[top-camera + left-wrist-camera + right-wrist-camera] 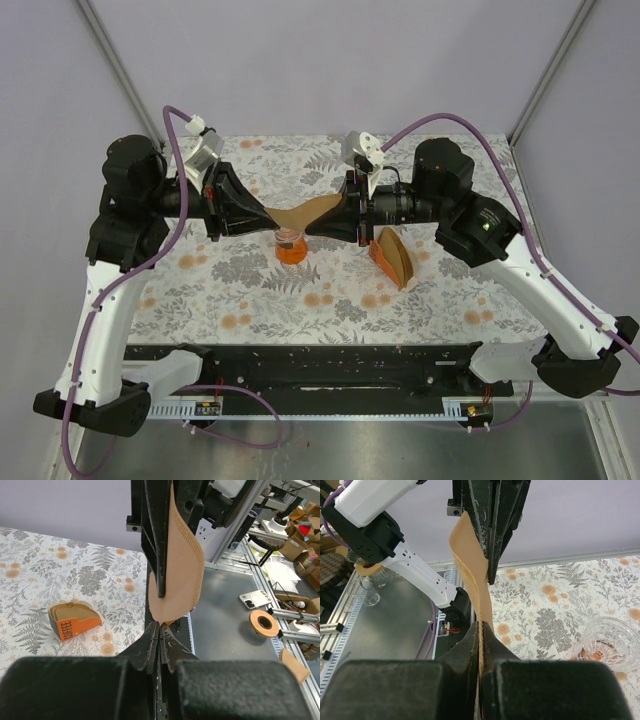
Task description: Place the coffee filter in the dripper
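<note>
Both grippers hold the coffee filter (310,212), a thin light-brown paper, stretched in the air between them high above the dripper (290,246). The dripper is clear with an orange base. My left gripper (270,212) is shut on the filter's left end and my right gripper (342,212) on its right end. In the left wrist view my left gripper (160,625) pinches the filter's (179,580) lower edge. In the right wrist view my right gripper (481,625) pinches the filter (470,560), and the dripper's glass top (606,641) shows at lower right.
The beige and orange wedge-shaped holder (393,257) with its stack of brown papers stands right of the dripper, also in the left wrist view (72,620). The floral mat (330,300) covers the table. A black rail (320,365) runs along the near edge.
</note>
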Robot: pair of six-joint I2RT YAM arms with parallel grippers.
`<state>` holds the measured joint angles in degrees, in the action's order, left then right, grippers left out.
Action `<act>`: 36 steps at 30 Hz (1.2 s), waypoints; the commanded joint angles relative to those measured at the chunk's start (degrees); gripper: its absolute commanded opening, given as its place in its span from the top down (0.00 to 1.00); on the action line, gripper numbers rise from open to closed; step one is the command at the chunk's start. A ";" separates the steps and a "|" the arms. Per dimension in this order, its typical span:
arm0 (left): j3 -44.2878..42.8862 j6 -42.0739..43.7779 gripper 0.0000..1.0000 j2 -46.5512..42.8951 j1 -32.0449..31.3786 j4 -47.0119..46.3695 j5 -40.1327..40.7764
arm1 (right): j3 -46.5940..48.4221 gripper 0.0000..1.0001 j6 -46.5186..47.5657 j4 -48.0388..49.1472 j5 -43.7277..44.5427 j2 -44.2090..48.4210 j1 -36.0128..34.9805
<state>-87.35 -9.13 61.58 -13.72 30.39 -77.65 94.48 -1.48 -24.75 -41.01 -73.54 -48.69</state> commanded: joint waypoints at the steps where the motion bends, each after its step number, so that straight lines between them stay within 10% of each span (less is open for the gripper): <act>1: 0.43 -1.16 0.94 -1.46 -0.43 -3.41 -2.77 | 1.76 1.00 -1.16 -0.21 0.94 -0.03 0.43; 36: 1.92 -9.57 0.76 -1.47 -1.49 -10.33 0.48 | 0.88 1.00 -6.96 8.40 -1.00 -3.45 0.35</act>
<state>-85.23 -12.14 60.80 -15.07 27.99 -78.13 94.48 -6.79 -20.29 -41.23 -76.20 -48.69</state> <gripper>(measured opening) 0.260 0.021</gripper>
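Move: Both hands hold the coffee filter in mid-air, facing each other. Its middle lies some 3 cm to the left hand's right, and the left fingers have only just begun to part. The dripper stands about 15 cm ahead of the right hand, 8 cm to its left and 33 cm below, which is roughly 15 cm ahead and 3 cm left of the left hand. The filter box is about 11 cm ahead of the right hand, 17 cm to its right and 40 cm down. The right hand keeps its pinch on the filter while the left fingers spread to about a quarter open, loosening on the filter's edge with that hand almost in place. Still shut, the right hand eases about 1.5 cm left and slightly forward towards the left hand, dipping nearly 1 cm and coming back up, so as to feed the paper between the parted left fingertips. ##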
